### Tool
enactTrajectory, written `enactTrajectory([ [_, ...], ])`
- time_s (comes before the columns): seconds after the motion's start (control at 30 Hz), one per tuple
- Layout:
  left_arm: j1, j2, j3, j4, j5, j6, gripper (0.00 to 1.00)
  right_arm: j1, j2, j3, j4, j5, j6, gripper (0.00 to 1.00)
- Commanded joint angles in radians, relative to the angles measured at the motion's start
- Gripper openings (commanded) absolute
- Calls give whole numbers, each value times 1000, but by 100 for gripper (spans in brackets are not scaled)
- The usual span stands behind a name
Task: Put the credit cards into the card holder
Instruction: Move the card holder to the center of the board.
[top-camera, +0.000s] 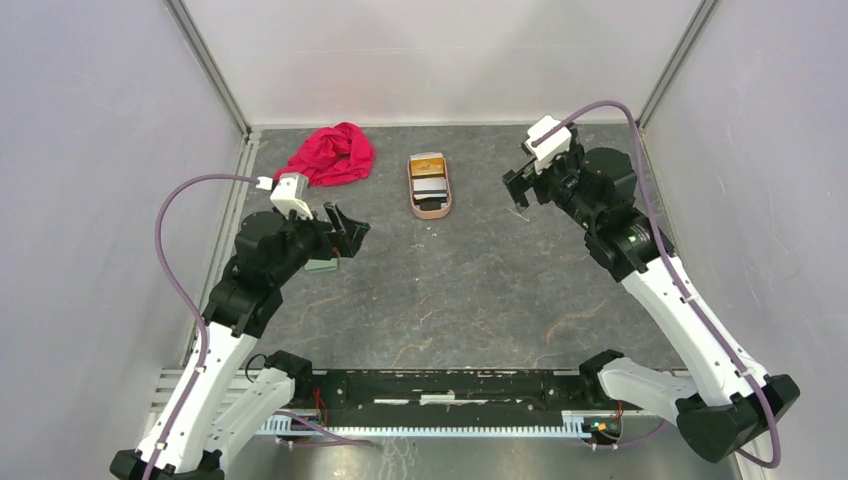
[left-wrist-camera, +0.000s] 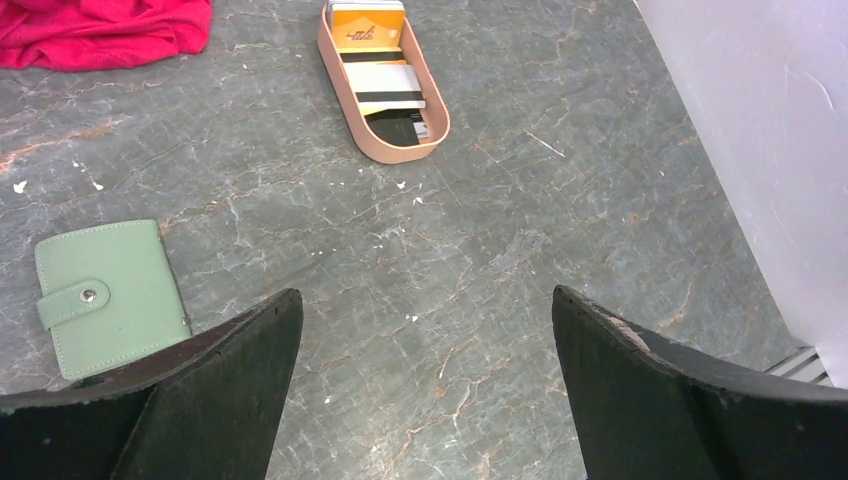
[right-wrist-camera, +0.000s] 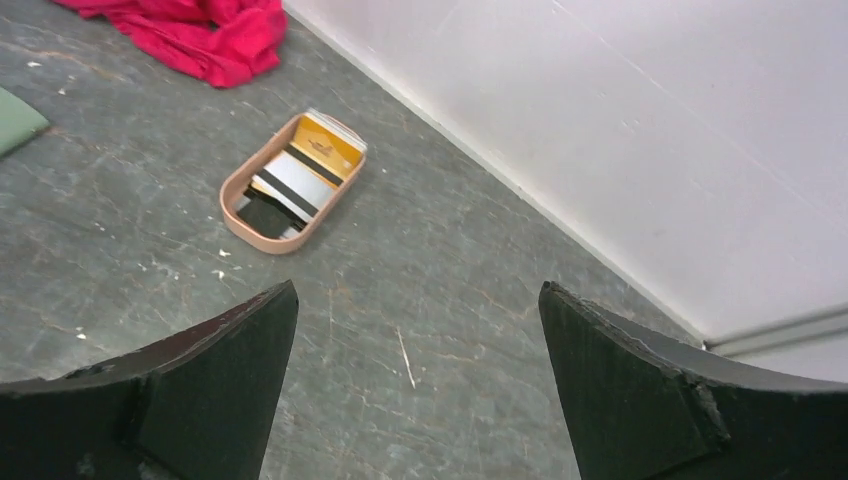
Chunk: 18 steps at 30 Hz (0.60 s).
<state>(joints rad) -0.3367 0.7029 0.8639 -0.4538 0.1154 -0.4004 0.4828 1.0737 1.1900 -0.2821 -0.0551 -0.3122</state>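
Note:
The credit cards (top-camera: 430, 178) lie stacked in a pinkish-tan oval tray (top-camera: 430, 214) at the back middle of the table: an orange card (left-wrist-camera: 368, 24), a white one with a dark stripe (left-wrist-camera: 386, 84) and a dark one beneath. The card holder (left-wrist-camera: 110, 295), a sage-green wallet with its snap tab fastened, lies flat and partly under my left gripper (top-camera: 347, 226) in the top view. That gripper (left-wrist-camera: 428, 300) is open over bare table. My right gripper (top-camera: 518, 188) hovers to the right of the tray, and it (right-wrist-camera: 418, 295) too is open and holds nothing.
A crumpled red cloth (top-camera: 330, 155) lies at the back left, beside the tray. White enclosure walls close in the table on the left, back and right. The arms' mounting rail (top-camera: 440, 385) runs along the near edge.

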Motion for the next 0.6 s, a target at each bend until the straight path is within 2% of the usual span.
enactTrajectory([
  [0.0,4,12,31,57,14,-17,100,-52,-31,-41,-21,-51,2,98],
  [0.2,40,110,-44,130,-66,-21,100,-132,-77,-183,-8,-223,-87,98],
  [0.4,256,391,-51,150,-55,-2,100,-235,-97,-369,99,-397,-101,98],
  [0.5,373,564,-8,168,8,25,98,-290,-86,-444,147,-482,-80,98],
  [0.57,410,676,45,163,0,54,98,-326,-72,-484,195,-547,-50,98],
])
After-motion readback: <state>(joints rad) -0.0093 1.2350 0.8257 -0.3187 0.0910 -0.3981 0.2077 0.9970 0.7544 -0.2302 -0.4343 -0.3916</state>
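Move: The green card holder lies about 9 cm ahead of the left hand, some 13 cm to its left and roughly 27 cm below. From that hand, the pink card tray is about 29 cm ahead and 13 cm right; the red cloth is 39 cm ahead and 15 cm left. From the right hand the card holder is level fore and aft, about 44 cm left and 35 cm below. Open left hand dives about 20 cm down, forward and left towards the card holder, tipping down; right sinks 16 cm. ##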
